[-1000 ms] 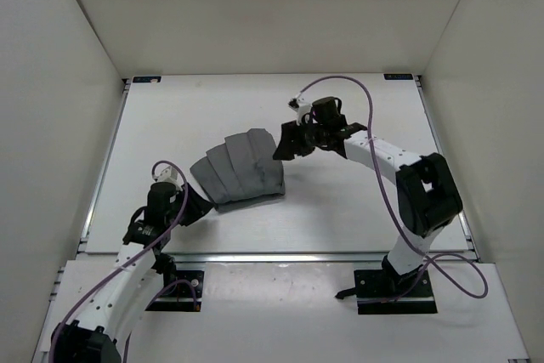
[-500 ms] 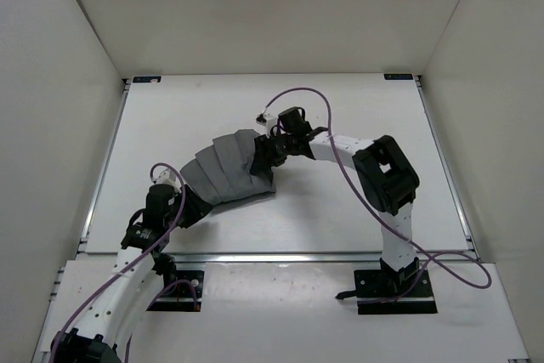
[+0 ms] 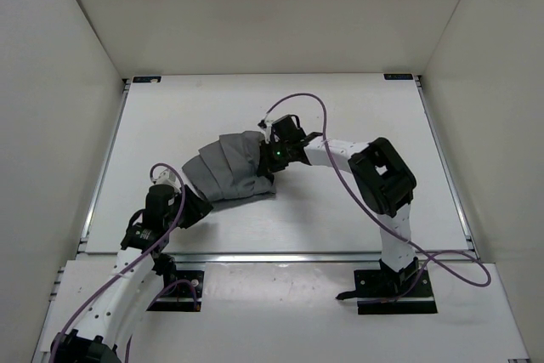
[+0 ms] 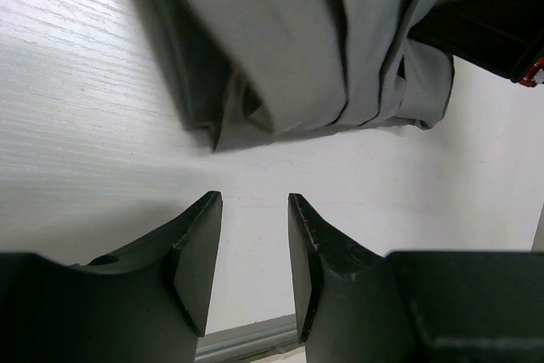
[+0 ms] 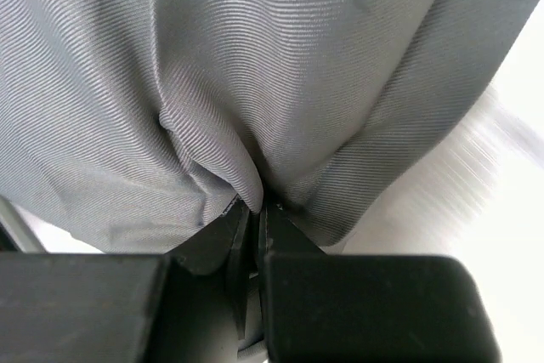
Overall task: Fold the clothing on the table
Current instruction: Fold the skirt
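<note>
The clothing [image 3: 225, 169], a dark grey pleated garment, lies bunched on the white table [image 3: 340, 210] near the middle. My right gripper [image 3: 270, 157] is at its right edge, shut on a pinched fold of the clothing [image 5: 255, 108], which fills the right wrist view above the closed fingertips [image 5: 257, 207]. My left gripper [image 3: 200, 207] hovers low over the table just below and left of the garment, open with nothing between its fingers [image 4: 253, 210]; the clothing [image 4: 306, 48] lies a short way ahead of it, apart from the tips.
White walls enclose the table on three sides. A metal rail [image 3: 280, 254] runs along the near edge, with both arm bases on its near side. Purple cables loop over each arm. The right arm's black wrist [image 4: 497, 27] shows at the left wrist view's upper right.
My right gripper came down onto the clothing's right edge and closed on a fold, bunching the garment slightly leftward. The left arm stayed put.
</note>
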Controlling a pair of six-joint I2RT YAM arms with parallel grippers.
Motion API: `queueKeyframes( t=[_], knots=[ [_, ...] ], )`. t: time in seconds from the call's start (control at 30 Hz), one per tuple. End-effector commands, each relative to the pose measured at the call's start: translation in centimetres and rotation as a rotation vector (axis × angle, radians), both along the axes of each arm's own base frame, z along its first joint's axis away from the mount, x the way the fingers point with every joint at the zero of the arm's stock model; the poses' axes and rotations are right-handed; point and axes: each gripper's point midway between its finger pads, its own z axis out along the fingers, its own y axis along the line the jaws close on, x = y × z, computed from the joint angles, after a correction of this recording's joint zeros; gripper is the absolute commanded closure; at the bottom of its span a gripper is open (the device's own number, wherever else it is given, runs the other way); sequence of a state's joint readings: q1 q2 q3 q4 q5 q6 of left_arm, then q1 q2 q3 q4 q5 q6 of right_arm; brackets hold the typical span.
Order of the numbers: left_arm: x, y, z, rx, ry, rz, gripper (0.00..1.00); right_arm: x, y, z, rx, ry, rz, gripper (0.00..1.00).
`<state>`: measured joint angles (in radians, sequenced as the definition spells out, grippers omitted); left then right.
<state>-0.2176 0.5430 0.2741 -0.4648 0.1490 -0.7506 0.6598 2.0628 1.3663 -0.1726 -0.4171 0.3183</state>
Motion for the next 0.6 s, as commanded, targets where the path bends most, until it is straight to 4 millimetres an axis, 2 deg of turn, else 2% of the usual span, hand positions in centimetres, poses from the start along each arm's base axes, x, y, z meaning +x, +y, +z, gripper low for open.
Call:
queueKeyframes(
  t=[0.0, 0.03, 0.17, 0.27, 0.37, 0.4, 0.43, 0.5, 0.53, 0.57],
  knots=[
    [0.8, 0.2, 1.7, 0.009, -0.053, 0.003, 0.53, 1.7, -6.8, -2.8, -0.183, 0.007, -0.257, 1.00],
    [0.7, 0.2, 1.5, 0.013, -0.045, 0.007, 0.52, 1.5, -8.4, -3.5, -0.195, 0.036, -0.296, 1.00],
    [0.7, 0.2, 1.3, 0.016, -0.043, 0.002, 0.52, 1.7, -11.3, -2.4, -0.127, 0.022, -0.371, 1.00],
    [0.9, 0.2, 1.3, 0.015, -0.043, 0.000, 0.51, 1.2, -11.7, -2.2, -0.110, 0.049, -0.335, 1.00],
    [0.9, -0.2, 1.5, 0.013, -0.044, -0.021, 0.47, 0.6, -10.8, -2.2, -0.066, 0.090, -0.266, 1.00],
    [1.0, -0.4, 1.9, 0.012, -0.054, -0.038, 0.44, 0.7, -10.4, -1.7, -0.052, 0.090, -0.252, 0.95],
    [1.1, -0.5, 2.3, 0.011, -0.059, -0.047, 0.35, 0.5, -10.0, -1.3, -0.038, 0.098, -0.236, 0.90],
    [0.9, -1.0, 2.3, 0.018, -0.051, -0.105, 0.13, 1.0, -9.3, 1.3, -0.011, 0.035, -0.200, 0.65],
    [0.9, -1.2, 2.9, 0.020, -0.052, -0.129, 0.01, 1.0, -9.2, 3.2, 0.010, 0.001, -0.182, 0.53],
    [0.9, -1.2, 3.1, 0.020, -0.052, -0.146, 0.02, 1.6, -9.1, 6.0, 0.045, -0.059, -0.180, 0.44]
  ],
)
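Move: The right fingers already pinch the skirt near its right end, so its middle lies about 10 cm to their left, roughly level fore and aft and 1 cm lower; its near left corner is some 15 cm left and 12 cm back. Clear table starts just right of the cloth, with an open spot about 10 cm to the right and 2 cm ahead. From the empty left hand the skirt's middle is about 14 cm ahead, 6 cm right and 4 cm below. Sweeping quickly to the right, about 10 cm and slightly forward at an even low height, the right hand drags the pinched skirt away from the left hand while turning clockwise nearly 20 degrees. It then stops, eases slightly back left, opens about halfway to release the pinch and starts to rise. The left hand stays in place over bare table and spreads its half-open fingers wide. ##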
